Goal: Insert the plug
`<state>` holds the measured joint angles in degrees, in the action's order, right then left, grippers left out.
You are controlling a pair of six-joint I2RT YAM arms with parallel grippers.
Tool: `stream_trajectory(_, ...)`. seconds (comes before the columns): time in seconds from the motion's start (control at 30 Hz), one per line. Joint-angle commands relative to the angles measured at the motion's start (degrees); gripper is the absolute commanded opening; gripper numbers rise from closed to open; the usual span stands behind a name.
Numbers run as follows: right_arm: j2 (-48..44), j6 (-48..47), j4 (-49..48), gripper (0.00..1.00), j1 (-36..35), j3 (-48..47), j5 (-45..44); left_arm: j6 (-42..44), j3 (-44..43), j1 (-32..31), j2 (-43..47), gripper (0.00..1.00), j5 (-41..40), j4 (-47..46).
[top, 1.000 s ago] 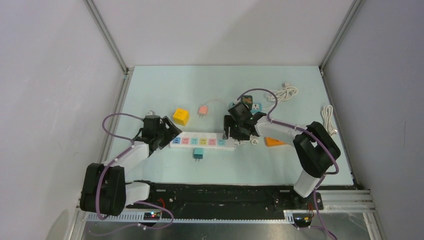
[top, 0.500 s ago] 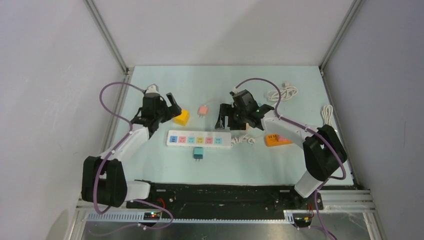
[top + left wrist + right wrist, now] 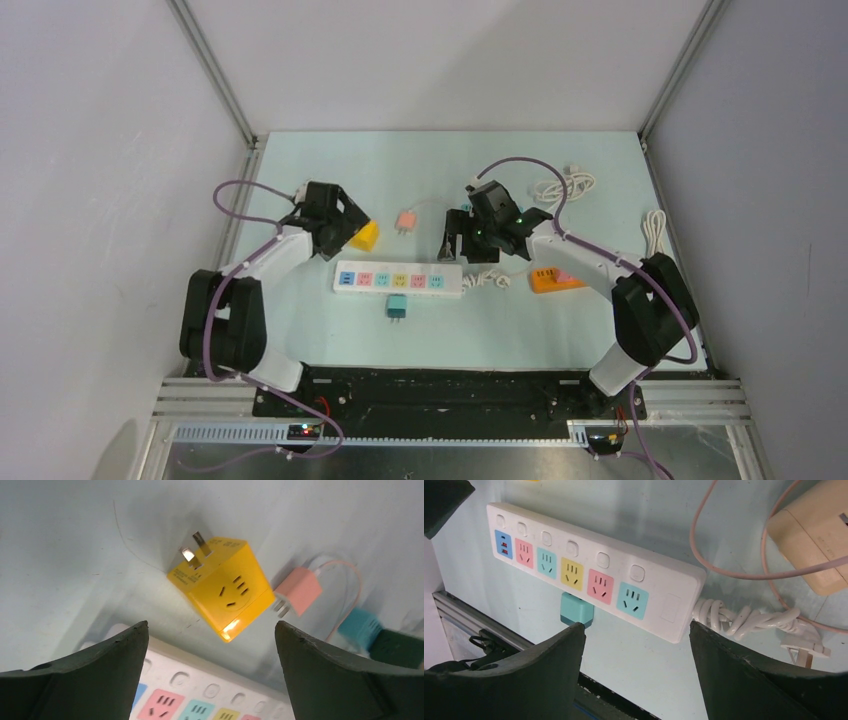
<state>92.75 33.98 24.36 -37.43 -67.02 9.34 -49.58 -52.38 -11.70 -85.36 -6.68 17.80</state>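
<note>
The white power strip (image 3: 400, 280) with coloured sockets lies flat at mid-table, every socket bare (image 3: 594, 575). A yellow cube plug (image 3: 364, 234) lies just behind the strip's left end, prongs pointing away (image 3: 222, 592). My left gripper (image 3: 338, 224) hangs open over it, nothing between its fingers (image 3: 211, 627). A pink plug (image 3: 406, 220) on a thin cord lies further right (image 3: 299, 591). A teal plug (image 3: 397, 306) sits in front of the strip (image 3: 576, 609). My right gripper (image 3: 462, 242) hovers open and empty above the strip's right end (image 3: 636, 626).
An orange adapter (image 3: 553, 280) lies right of the strip, beside the strip's coiled white cord (image 3: 744, 617). White cable bundles lie at the back right (image 3: 565, 185) and the right edge (image 3: 655, 235). A teal block (image 3: 360, 627) sits beyond the pink plug.
Both grippers have left the ends of the strip. The left one swung back over the yellow cube and opened wider. The right one drew back and up; the strip now lies straighter.
</note>
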Motion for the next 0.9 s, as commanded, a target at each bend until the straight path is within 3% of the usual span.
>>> stream_trajectory(0.0, -2.91, 0.70, 1.29, 0.80, -0.61, -1.27, -2.09, -11.60, -4.91, -0.69, -2.18, 1.00, -3.52, -0.11)
stream_trajectory(0.27, -5.79, 3.75, 0.05, 0.79, -0.95, 2.83, -5.10, -24.34, -9.45, -0.91, -8.34, 1.00, -4.56, 5.06)
stream_trajectory(0.63, -10.60, 4.82, -0.35, 0.79, 0.14, 6.94, -7.05, -24.45, -21.08, -2.77, -17.62, 1.00, -8.36, 12.69)
stream_trajectory(0.87, -15.90, 5.19, 0.12, 0.79, 0.33, 7.00, -7.81, -25.61, -19.27, -2.91, -20.37, 1.00, -7.32, 13.56)
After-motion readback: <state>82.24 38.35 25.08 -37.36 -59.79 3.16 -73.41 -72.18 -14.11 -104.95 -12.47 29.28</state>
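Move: The yellow plug lies about 6 cm ahead of the open left hand, 3 cm to its right and 5 cm below. The pink plug is some 9 cm ahead and 12 cm right, the white power strip's middle about 4 cm back and 11 cm right, both slightly lower. From the right hand the yellow plug is roughly 22 cm left, 5 cm ahead and 9 cm below. Left hand, open, reaches about 6 cm forward towards the yellow plug, turning 20 degrees counter-clockwise; right hand withdraws rightward. ##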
